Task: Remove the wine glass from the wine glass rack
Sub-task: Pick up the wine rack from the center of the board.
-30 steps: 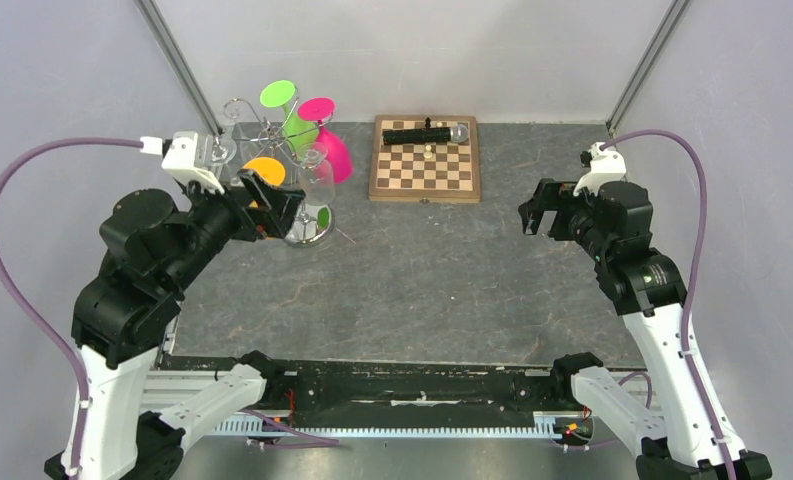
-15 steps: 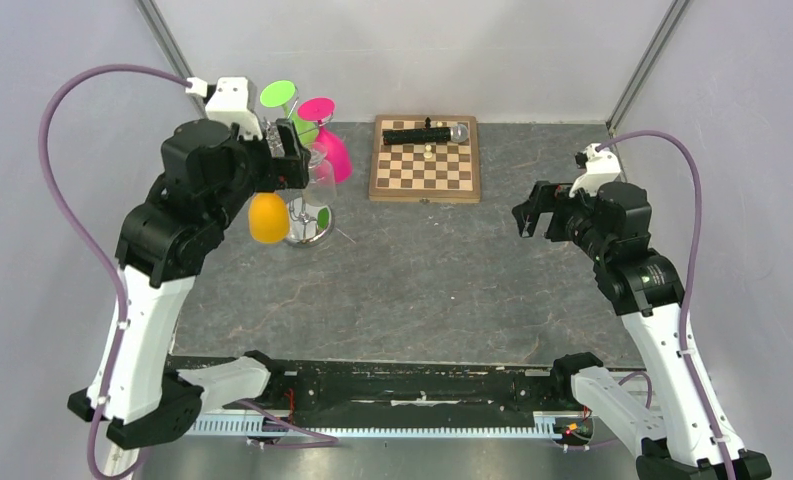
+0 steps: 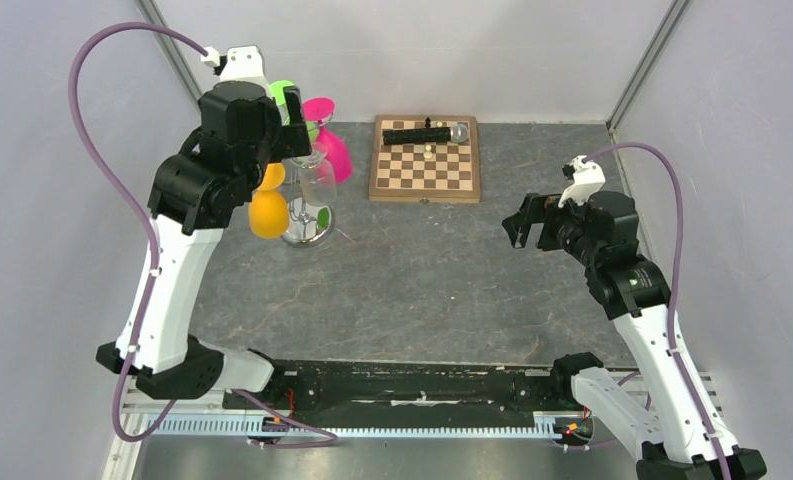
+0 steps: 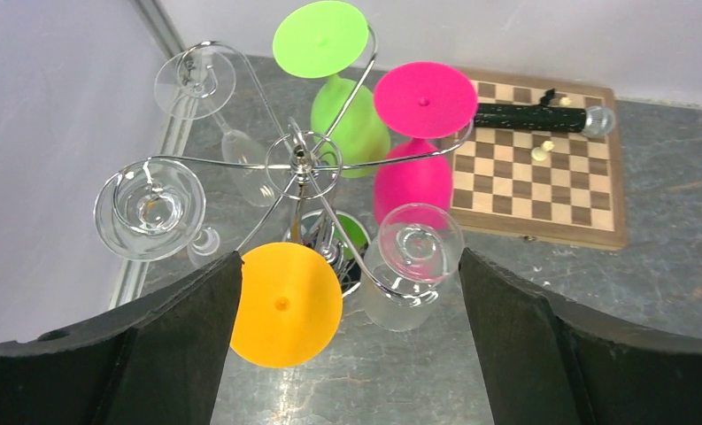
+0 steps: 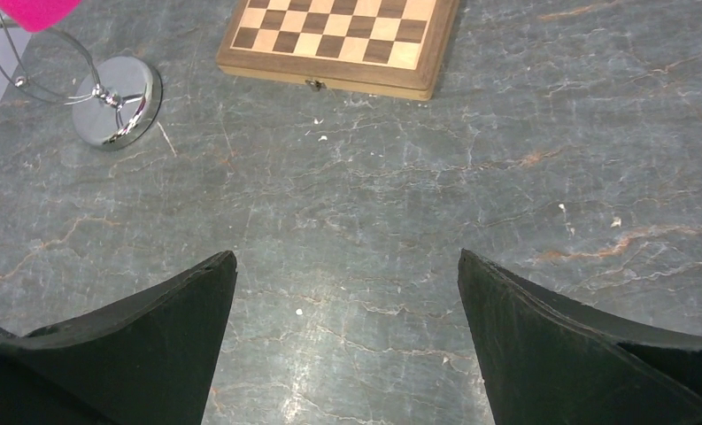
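The wine glass rack (image 4: 303, 162) is a silver wire stand with a mirrored base (image 3: 307, 228), at the table's far left. Several wine glasses hang upside down from its hooks: orange (image 4: 285, 304), green (image 4: 320, 38), pink (image 4: 425, 99), frosted (image 4: 415, 257) and clear (image 4: 150, 208). My left gripper (image 4: 347, 261) is open, high above the rack and looking down on it. The orange and frosted glass feet show between its fingers, well below them. My right gripper (image 3: 527, 220) is open over bare table at the right, holding nothing.
A wooden chessboard (image 3: 424, 160) lies at the back centre with a black microphone (image 3: 422, 133) and small pieces on it. Grey walls close in the left, back and right. The rack's base (image 5: 117, 102) shows at the top left of the right wrist view.
My left arm has moved level towards the back wall, high above the rack, still open. My right gripper has drifted slightly left and nearer.
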Robot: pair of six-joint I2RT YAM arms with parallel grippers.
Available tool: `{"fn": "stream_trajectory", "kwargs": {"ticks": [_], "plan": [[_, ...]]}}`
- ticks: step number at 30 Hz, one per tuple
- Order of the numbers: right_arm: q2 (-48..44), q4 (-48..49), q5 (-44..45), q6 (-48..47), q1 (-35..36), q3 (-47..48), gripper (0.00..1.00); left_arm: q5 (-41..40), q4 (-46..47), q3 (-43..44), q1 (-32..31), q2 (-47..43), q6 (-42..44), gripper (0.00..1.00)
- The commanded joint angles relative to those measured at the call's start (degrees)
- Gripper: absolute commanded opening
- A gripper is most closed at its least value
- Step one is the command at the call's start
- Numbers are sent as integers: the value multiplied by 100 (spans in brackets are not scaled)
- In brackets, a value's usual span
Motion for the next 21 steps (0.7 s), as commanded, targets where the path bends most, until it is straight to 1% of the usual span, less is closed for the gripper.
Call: {"fn": "stream_trajectory", "kwargs": {"ticks": [1,6,9,15,21], "plan": [[-122,321,-254,-67,7,-129,98,-392,-68,245,170,199,-586,96],[-251,401,-459,-24,7,-276,99,-376,-78,254,438,390,-851,91],[-322,436,-589,-10,7,-365,99,-323,-79,250,621,523,-984,86],[-426,465,-577,-59,2,-438,99,-294,-46,223,877,767,-1128,76],[-468,479,-659,-87,16,-475,99,-190,-74,512,1010,1156,-1136,69]]}}
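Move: The rack's top hub, where the spokes meet, lies about 9 cm ahead of the left hand, 4 cm to its left and 9 cm below. The orange foot hangs level with the hand and 4 cm left; the pink foot is some 13 cm ahead and 4 cm right, the clear right-hand foot 4 cm ahead and 5 cm right, all roughly 10 cm down. From the right hand the hub is some 15 cm ahead, 38 cm left and slightly higher. Towards the hub of the wine rack, the left hand slants forward, down and to its left, about 8 cm in all, while turning some 15 degrees counter-clockwise. Its fingers narrow by over a quarter but stay well open, bringing the hub into line with the gap between the tips. The right hand, empty, drifts about 2 cm back and left. ##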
